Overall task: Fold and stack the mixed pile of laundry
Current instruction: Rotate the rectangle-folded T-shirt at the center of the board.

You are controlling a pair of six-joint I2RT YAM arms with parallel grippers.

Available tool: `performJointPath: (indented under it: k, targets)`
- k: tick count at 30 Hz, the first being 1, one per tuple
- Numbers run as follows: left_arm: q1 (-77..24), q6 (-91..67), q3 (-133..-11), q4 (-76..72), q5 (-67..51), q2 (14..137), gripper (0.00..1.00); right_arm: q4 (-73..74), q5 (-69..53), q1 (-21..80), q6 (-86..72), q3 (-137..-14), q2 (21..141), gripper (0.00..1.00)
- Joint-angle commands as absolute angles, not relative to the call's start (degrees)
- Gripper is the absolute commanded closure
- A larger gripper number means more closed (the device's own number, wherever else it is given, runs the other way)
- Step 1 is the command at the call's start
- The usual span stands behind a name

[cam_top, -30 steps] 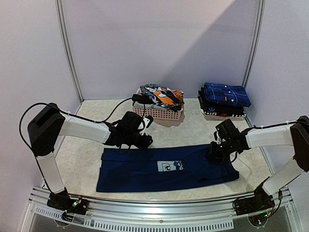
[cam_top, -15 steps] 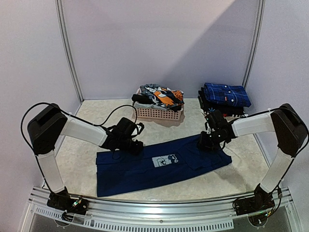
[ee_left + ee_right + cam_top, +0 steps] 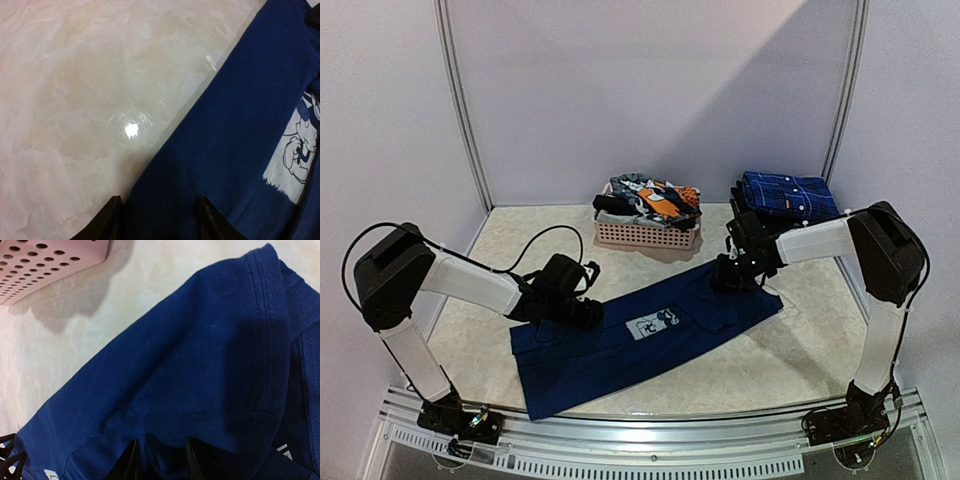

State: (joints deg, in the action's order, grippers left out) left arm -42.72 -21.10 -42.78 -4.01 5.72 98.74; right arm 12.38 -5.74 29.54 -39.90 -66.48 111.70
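Note:
A navy T-shirt [image 3: 610,350] with a pale cartoon print [image 3: 655,325] lies folded lengthwise, slanting from near left to far right across the table. My left gripper [image 3: 570,308] holds its left upper edge. In the left wrist view, navy cloth [image 3: 240,125] fills the gap at the left gripper [image 3: 159,220]. My right gripper [image 3: 735,275] is at the shirt's far right end. In the right wrist view the right gripper [image 3: 162,460] is closing on bunched cloth [image 3: 200,365]. The rest of the mixed laundry pile [image 3: 660,198] sits in the basket.
The pale pink basket [image 3: 645,236] stands at the back centre, and its corner [image 3: 45,270] shows close to the right gripper. A stack of folded garments [image 3: 788,195], blue plaid on top, rests at the back right. White walls close in the table.
The right gripper has pulled its end of the shirt back and left toward the basket. The left gripper has drawn its end toward the near left. The shirt has turned from level to slanted.

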Motion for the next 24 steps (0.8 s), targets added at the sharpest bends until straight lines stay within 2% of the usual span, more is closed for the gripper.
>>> performJointPath:
  k: [1,16,24]
  targets:
    - [-42.5,-25.7,-39.2,-3.1,1.2,96.9,0.5,14.6,-9.9,29.9,-39.5,-68.8,118.5,0.69]
    - [-48.0,-31.5,-34.9,4.5,4.5,87.4,0.51,14.8,-16.7,35.0,-39.6,-85.6,131.2,0.71]
    - [-48.3,-25.7,-40.8,11.9,12.2,82.5,0.5,12.9,-21.1,36.4,-36.4,-90.0,134.8,0.71]
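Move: The rectangle-folded T-shirt lies slantwise under both hands at about fingertip height. Its middle is some 14 cm right of the left hand and 3 cm back, and about 18 cm left of the right hand and 15 cm back. From the right hand, the laundry basket stands about 19 cm left and 15 cm ahead, the folded stack roughly 16 cm right and 15 cm ahead. The shirt's near-left corner is about 26 cm back and 12 cm left of the left hand. The T-shirt's far right end is dragged by the right fingertips, still pressed into the cloth, forward-left at first, then mostly left towards the basket, about 12 cm left and 4 cm forward, the hand turning some 15 degrees counter-clockwise. Meanwhile the left fingers, half open on the other end, drag back about 6 cm, then rise about 2 cm with a slight shift left. ##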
